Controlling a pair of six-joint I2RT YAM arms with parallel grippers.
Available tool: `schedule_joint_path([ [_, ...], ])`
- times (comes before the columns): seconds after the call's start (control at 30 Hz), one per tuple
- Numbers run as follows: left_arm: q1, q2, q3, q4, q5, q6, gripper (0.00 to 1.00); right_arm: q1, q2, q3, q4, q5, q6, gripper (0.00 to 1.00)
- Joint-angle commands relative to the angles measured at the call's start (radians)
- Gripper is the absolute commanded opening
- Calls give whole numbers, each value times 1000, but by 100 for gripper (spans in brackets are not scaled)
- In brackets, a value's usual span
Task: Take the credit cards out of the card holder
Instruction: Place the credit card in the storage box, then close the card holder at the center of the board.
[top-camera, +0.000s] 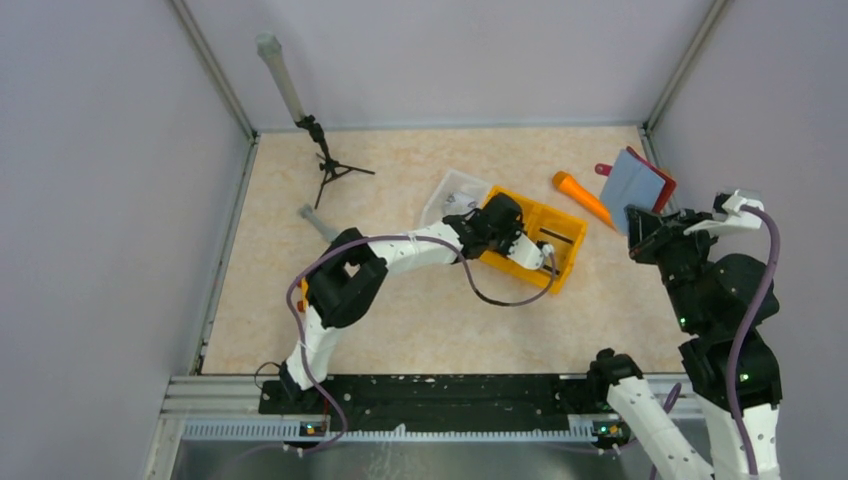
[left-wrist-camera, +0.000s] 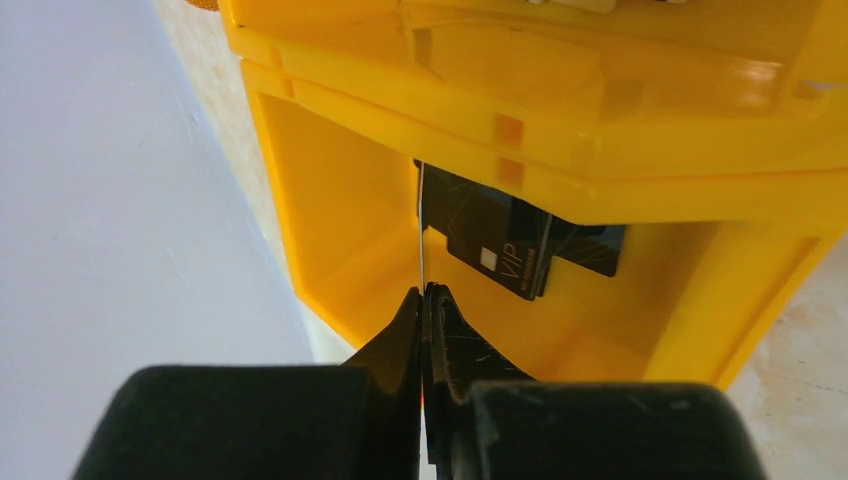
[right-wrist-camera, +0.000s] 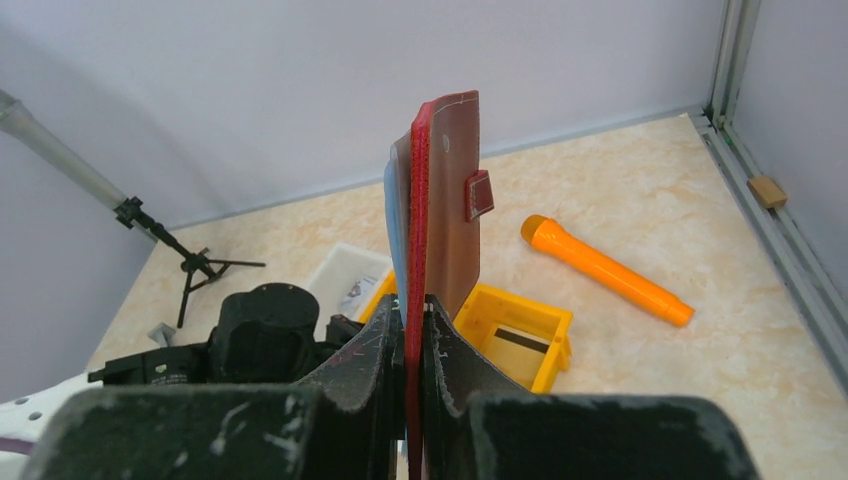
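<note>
My right gripper (right-wrist-camera: 415, 305) is shut on the lower edge of the dark red card holder (right-wrist-camera: 445, 210) and holds it upright above the table. Its strap tab (right-wrist-camera: 480, 195) faces left. In the top view the card holder (top-camera: 635, 190) shows its pale inner face at the far right, above the right gripper (top-camera: 648, 238). My left gripper (left-wrist-camera: 424, 292) is shut on a thin credit card (left-wrist-camera: 422, 225), seen edge-on, inside a compartment of the orange tray (left-wrist-camera: 340, 220). Two dark cards (left-wrist-camera: 500, 245), one marked VIP, lie in that compartment. From above, the left gripper (top-camera: 522, 245) is over the tray.
The orange two-compartment tray (top-camera: 560, 215) sits mid-table, with a white square tray (top-camera: 450, 195) behind it. An orange cylinder (top-camera: 582, 197) lies between the tray and the card holder. A small black tripod (top-camera: 330, 165) stands at the back left. Walls close in three sides.
</note>
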Motion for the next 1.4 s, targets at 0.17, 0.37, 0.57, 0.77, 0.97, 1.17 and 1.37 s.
schedule_joint_path([
  [0.17, -1, 38, 131, -87, -39, 24, 41, -4, -19, 32, 13, 14, -17, 0],
  [0.37, -4, -87, 89, -117, 11, -49, 46, -2, -19, 30, 25, -2, -26, 0],
  [0.57, -3, -319, -31, -104, 137, -238, 98, -4, 13, 14, 31, -114, -27, 0],
  [0.77, 46, -567, -269, 204, 143, -789, 99, -3, 85, -67, 104, -369, 5, 0],
  [0.97, 240, -778, -504, 390, 147, -1588, 99, -3, 151, -158, 250, -622, 105, 0],
  [1.17, 421, -825, -740, 755, 693, -1899, 99, -4, 245, -290, 620, -945, 398, 0],
  [1.37, 453, -970, -925, 1006, 743, -1995, 99, -1, 335, -381, 890, -1118, 567, 0],
])
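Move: The storage box's middle compartment, where the left hand still pinches the black card, has its centre about 3 cm ahead of and 7 cm below that hand, neither left nor right. The white compartment lies roughly 9 cm ahead and 9 cm left, the right compartment 2 cm back and 9 cm right, both as low. From the right hand, still gripping the card holder, the middle compartment is some 20 cm ahead, 16 cm left and 36 cm below. The black card is let go into the middle compartment as the left fingers open, nudging about 2 cm forward-right and back; opened wide, they climb some 19 cm, swing left and back, then sink slightly, rolling over to point level to the forward-right. The card holder, still gripped by the right hand, is carried about 17 cm left and 8 cm down over the box, turning some 50 degrees counter-clockwise and tilting. ##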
